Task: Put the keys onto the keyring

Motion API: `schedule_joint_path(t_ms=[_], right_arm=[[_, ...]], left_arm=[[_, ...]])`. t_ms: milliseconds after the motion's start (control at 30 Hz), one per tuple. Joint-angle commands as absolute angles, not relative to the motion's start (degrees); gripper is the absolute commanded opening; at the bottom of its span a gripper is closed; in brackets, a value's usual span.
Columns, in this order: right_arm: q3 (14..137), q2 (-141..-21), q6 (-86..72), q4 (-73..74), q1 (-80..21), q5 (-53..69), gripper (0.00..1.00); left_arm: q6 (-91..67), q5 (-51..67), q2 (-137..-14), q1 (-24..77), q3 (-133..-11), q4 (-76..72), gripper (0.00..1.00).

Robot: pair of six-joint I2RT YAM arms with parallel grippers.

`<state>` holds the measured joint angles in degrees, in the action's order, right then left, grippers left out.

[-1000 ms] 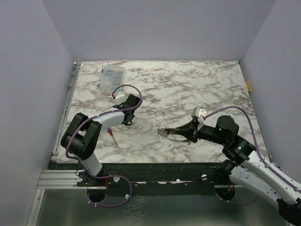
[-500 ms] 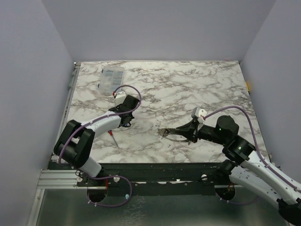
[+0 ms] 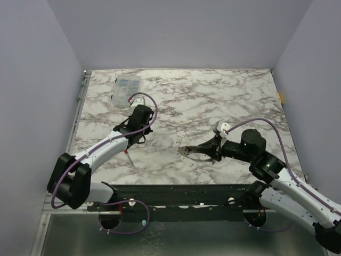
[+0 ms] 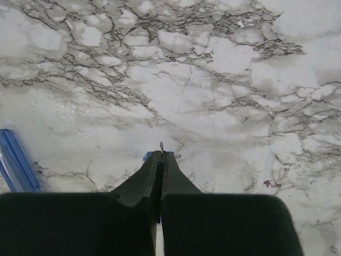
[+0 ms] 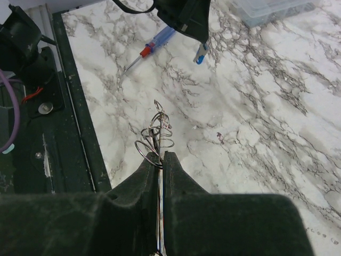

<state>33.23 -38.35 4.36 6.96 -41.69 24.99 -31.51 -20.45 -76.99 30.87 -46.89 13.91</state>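
In the left wrist view my left gripper (image 4: 161,154) is shut on a tiny key (image 4: 161,145); its metal blade and a bit of blue head poke out past the tips. From the right wrist view the same key (image 5: 201,54) hangs just above the marble under the left fingers (image 5: 186,21). My right gripper (image 5: 161,158) is shut on the keyring (image 5: 158,132), a cluster of thin wire loops sticking out ahead of the tips. From above, the left gripper (image 3: 137,140) and the keyring (image 3: 190,152) are about a hand's width apart.
A screwdriver with a blue handle and red collar (image 5: 157,42) lies on the marble next to the left gripper. A clear plastic box (image 3: 127,88) sits at the back left. The dark front rail (image 5: 32,106) runs along the near table edge.
The left arm has stretched out, its elbow dropping toward the near left. Its gripper has risen and its jaws have stayed shut. The right gripper and keyring have barely moved.
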Motion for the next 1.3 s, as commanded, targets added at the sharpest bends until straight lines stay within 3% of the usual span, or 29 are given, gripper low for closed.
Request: schedule_joint_path(t_ms=[0, 167, 700, 1000, 1267], right_arm=[[34.7, -39.6, 4.9, 5.5, -42.1, 25.9, 0.01], [35.4, -41.0, 5.4, 5.6, -42.2, 27.0, 0.01], [42.9, -47.9, 4.4, 11.5, -42.2, 40.9, 0.01], [46.4, -50.1, 4.2, 15.6, -42.1, 48.9, 0.01], [46.9, -50.7, 3.3, 14.7, -42.2, 53.5, 0.01]], left_arm=[[-26.5, -16.2, -73.6, 31.1, -49.3, 12.6, 0.00], [-21.6, -11.1, -69.2, 31.1, -50.3, 12.6, 0.00], [-4.3, 23.0, -59.0, 31.5, -49.1, 8.1, 0.00], [4.0, 27.3, -49.3, 33.2, -41.2, -4.6, 0.00], [12.8, 33.8, -48.5, 35.4, -39.7, -7.4, 0.00]])
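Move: The keyring in the right fingers lies about 17 cm to the right of the left hand, some 15 cm back and 12 cm higher. On the table, 8 cm below the left hand, the screwdriver lies 10 cm to its left and 5 cm back, the plastic box 10 cm left and 22 cm ahead. From the right hand, the blue key in the left fingers is about 20 cm left, 16 cm ahead and 12 cm lower. Left hand lifts the blue key about 17 cm, back and right towards the keyring; right hand draws back too. ##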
